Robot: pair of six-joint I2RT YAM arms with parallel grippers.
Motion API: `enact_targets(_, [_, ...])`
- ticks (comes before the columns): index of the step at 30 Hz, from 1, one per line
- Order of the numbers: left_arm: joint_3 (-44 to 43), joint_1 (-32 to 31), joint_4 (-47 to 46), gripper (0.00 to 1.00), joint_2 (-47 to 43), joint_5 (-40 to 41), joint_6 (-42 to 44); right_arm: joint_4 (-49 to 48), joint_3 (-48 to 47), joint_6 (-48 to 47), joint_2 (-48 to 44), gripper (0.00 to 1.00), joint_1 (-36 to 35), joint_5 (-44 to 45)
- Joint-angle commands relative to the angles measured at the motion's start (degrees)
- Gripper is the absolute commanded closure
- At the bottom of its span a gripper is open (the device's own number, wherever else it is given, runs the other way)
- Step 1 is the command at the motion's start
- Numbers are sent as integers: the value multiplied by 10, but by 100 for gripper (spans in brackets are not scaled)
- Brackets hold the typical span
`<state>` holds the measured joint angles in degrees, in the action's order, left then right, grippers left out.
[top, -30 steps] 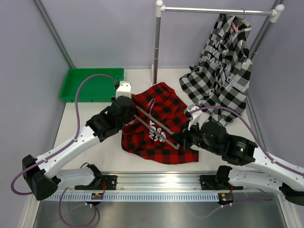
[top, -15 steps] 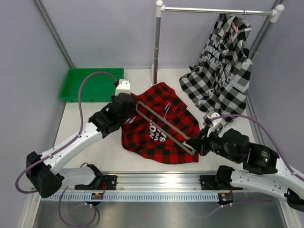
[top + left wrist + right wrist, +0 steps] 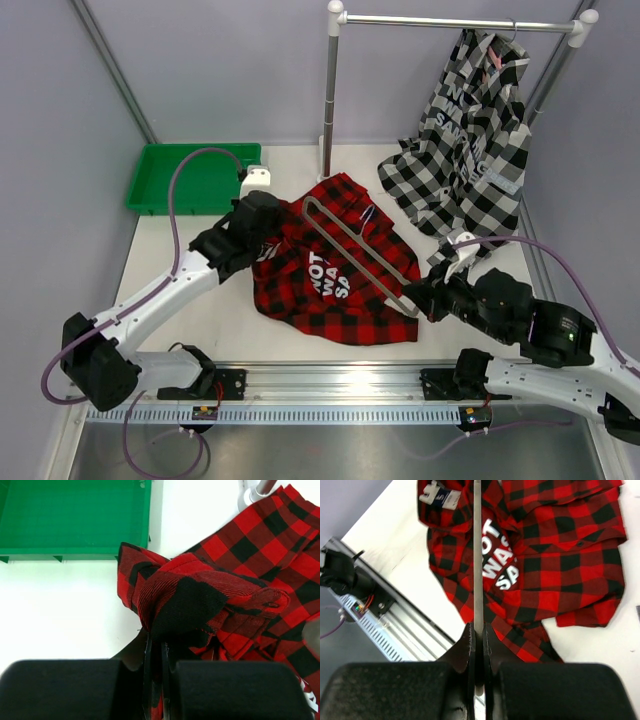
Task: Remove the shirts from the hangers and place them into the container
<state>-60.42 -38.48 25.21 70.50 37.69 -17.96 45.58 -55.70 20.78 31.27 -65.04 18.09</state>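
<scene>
A red-and-black plaid shirt (image 3: 330,270) with white lettering lies crumpled in the middle of the table. My left gripper (image 3: 262,232) is shut on a fold of its left edge (image 3: 180,600). My right gripper (image 3: 415,297) is shut on the lower end of a grey flat-barred hanger (image 3: 355,252), which slants up and left above the shirt (image 3: 545,570); the hanger's thick bar (image 3: 478,555) runs straight out from between the jaws. A black-and-white plaid shirt (image 3: 470,140) hangs on a hanger from the rack rail at the back right. The green container (image 3: 160,180) sits at the back left, seen also as the container (image 3: 75,515) in the left wrist view.
A silver rack with an upright post (image 3: 330,90) and a top rail (image 3: 450,20) stands at the back. Purple cables loop from both arms. A metal rail (image 3: 330,385) runs along the table's near edge. Grey walls enclose the left and right sides.
My right gripper has pulled the hanger right and toward the front, clear of the red shirt's neck. The left gripper has drawn the shirt's edge slightly back and left, and the white lettering now shows.
</scene>
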Motion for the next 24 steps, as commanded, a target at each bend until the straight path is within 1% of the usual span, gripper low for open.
enact_targets(1, [-21, 0, 4, 100, -28, -31, -20, -22, -46, -13, 33, 100, -5, 72])
enact_targets(4, [-13, 0, 19, 99, -54, -66, -11, -18, -71, -12, 66, 100, -4, 124])
enact_targets(9, [14, 0, 58, 92, -91, -119, 14, -13, -122, -10, 122, 100, -4, 210])
enact_targets(12, [45, 0, 63, 87, -126, -160, 25, -24, -149, -26, 161, 100, 3, 226])
enact_targets(14, [70, 0, 59, 85, -149, -186, 27, -32, -168, -33, 190, 100, 24, 221])
enact_targets(16, [86, 0, 55, 83, -162, -207, 29, -49, -176, -42, 216, 100, 52, 192])
enact_targets(17, [100, 0, 52, 83, -171, -213, 30, -66, -179, -47, 222, 100, 85, 164])
enact_targets(20, [122, 0, 48, 79, -179, -241, 33, -85, -188, -62, 247, 100, 139, 129])
enact_targets(21, [130, 0, 47, 76, -183, -248, 33, -97, -197, -73, 260, 100, 167, 122])
enact_targets(22, [130, 0, 45, 72, -185, -252, 33, -101, -203, -80, 267, 100, 177, 121])
enact_targets(24, [142, 0, 41, 60, -189, -257, 34, -113, -227, -97, 291, 100, 214, 116])
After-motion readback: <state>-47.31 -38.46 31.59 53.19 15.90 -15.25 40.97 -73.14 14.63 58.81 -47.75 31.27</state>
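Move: The right gripper holds the empty hanger. From it the black-and-white shirt on the rack hangs about 33 cm ahead and 12 cm to the right, a little lower; the rack post's foot is some 38 cm ahead and 20 cm left, on the table. The left gripper pinches the red shirt, whose middle lies about 18 cm to its right, level with it and some 18 cm below; the green container is roughly 22 cm ahead and 19 cm left. Keep the hanger pinched and swing the right gripper about 13 cm forward and some 4 cm up, towards the black-and-white shirt, turning clockwise nearly 30 degrees. Meanwhile draw the left gripper back about 8 cm with its bunched red cloth, then down some 4 cm, turning clockwise about 20 degrees while its fingers start to open. ##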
